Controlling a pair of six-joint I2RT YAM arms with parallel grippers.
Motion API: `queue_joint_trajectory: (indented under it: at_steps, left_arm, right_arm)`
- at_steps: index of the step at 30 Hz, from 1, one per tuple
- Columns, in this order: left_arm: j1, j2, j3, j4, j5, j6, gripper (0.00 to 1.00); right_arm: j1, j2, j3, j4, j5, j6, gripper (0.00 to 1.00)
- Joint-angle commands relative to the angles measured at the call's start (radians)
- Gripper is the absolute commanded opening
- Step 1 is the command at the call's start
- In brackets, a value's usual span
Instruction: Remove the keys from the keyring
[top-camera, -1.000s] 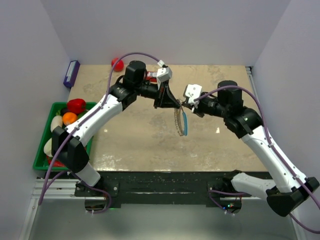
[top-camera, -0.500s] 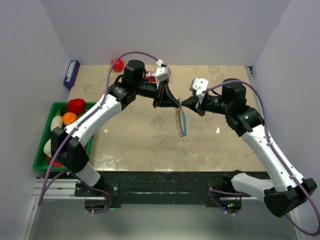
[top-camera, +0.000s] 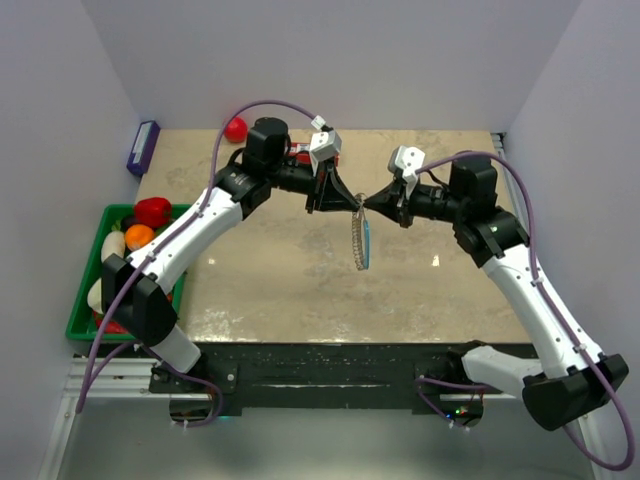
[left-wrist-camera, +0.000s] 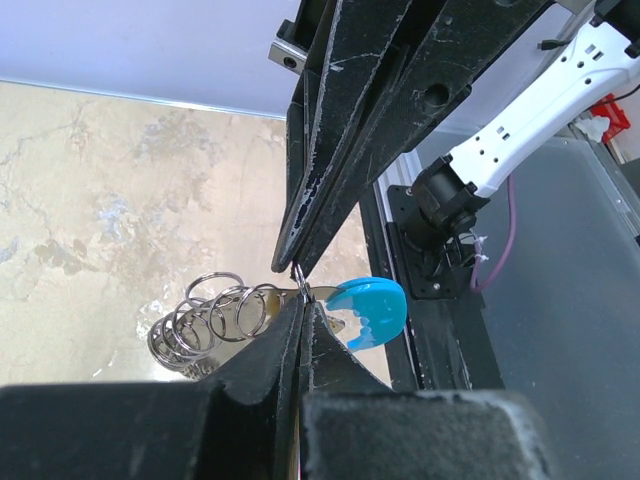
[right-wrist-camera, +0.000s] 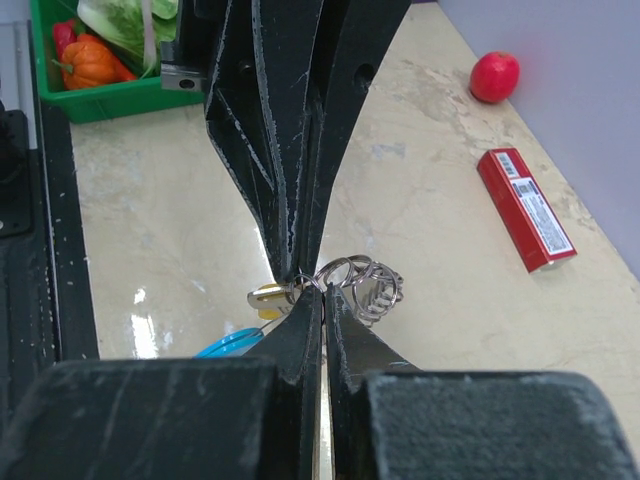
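Above the middle of the table my left gripper (top-camera: 355, 205) and right gripper (top-camera: 367, 207) meet tip to tip, both shut on the top of the keyring (top-camera: 358, 240). The keyring hangs below them as a floppy string of silvery rings with a light-blue piece (top-camera: 368, 246) along one side. In the left wrist view my left gripper (left-wrist-camera: 301, 302) pinches a small ring beside the blue piece (left-wrist-camera: 372, 312), and the rings (left-wrist-camera: 205, 320) trail to the left. In the right wrist view my right gripper (right-wrist-camera: 322, 295) closes on the rings (right-wrist-camera: 362, 283); the brass key (right-wrist-camera: 268, 297) hangs just left of its tips.
A red ball (top-camera: 235, 129) lies at the back left, and a red box (right-wrist-camera: 525, 207) sits behind the left arm. A green bin (top-camera: 85, 300) of vegetables stands off the table's left edge. A purple block (top-camera: 143, 147) lies by the left wall.
My right wrist has swung up and to the right while its tips stayed at the keyring. The hanging chain shifted slightly. The left arm has barely moved.
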Motion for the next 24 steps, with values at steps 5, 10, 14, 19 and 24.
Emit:
queue_joint_trajectory:
  at_steps: [5,10,14,19,24]
  left_arm:
    - [-0.018,-0.052,0.015,-0.032,-0.032,0.049,0.00]
    - [-0.016,-0.063,0.048,-0.081,-0.187,0.086,0.00]
    - [-0.018,-0.060,0.042,-0.069,-0.163,0.074,0.00]
    - [-0.018,-0.060,0.038,-0.061,-0.169,0.063,0.00]
    - [-0.006,-0.072,0.027,-0.078,-0.202,0.107,0.00]
  right_arm:
    - [-0.032,0.018,0.127,0.138,0.005,0.018,0.00]
    - [-0.031,0.012,0.151,0.095,0.044,-0.033,0.00]
    - [-0.031,0.011,0.137,0.125,0.025,-0.003,0.00]
    - [-0.032,0.018,0.124,0.148,0.034,0.013,0.00]
    - [-0.032,0.005,0.081,0.130,0.064,-0.024,0.00]
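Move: My two pinches nearly meet in the air: the key my left fingers hold is about 1 cm back and 2 cm below that hand, and from my right hand some 2 cm back, 2 cm left and 1 cm down. The ringed plate with its blue handle, the body of the keyring, hangs with its middle roughly 6 cm straight under my right hand. The red box lies far off on the table, about 30 cm ahead of my right hand, 12 cm to its left and some 25 cm lower. I pull the keyring up and off my left hand's hold: my right hand, still pinching a ring, rises about 5 cm and goes some 2 cm forward, quickest midway, then eases off. My left fingers stay shut on the key while that hand drifts forward about 1.5 cm, ends slightly lower and swings a few degrees counter-clockwise. ##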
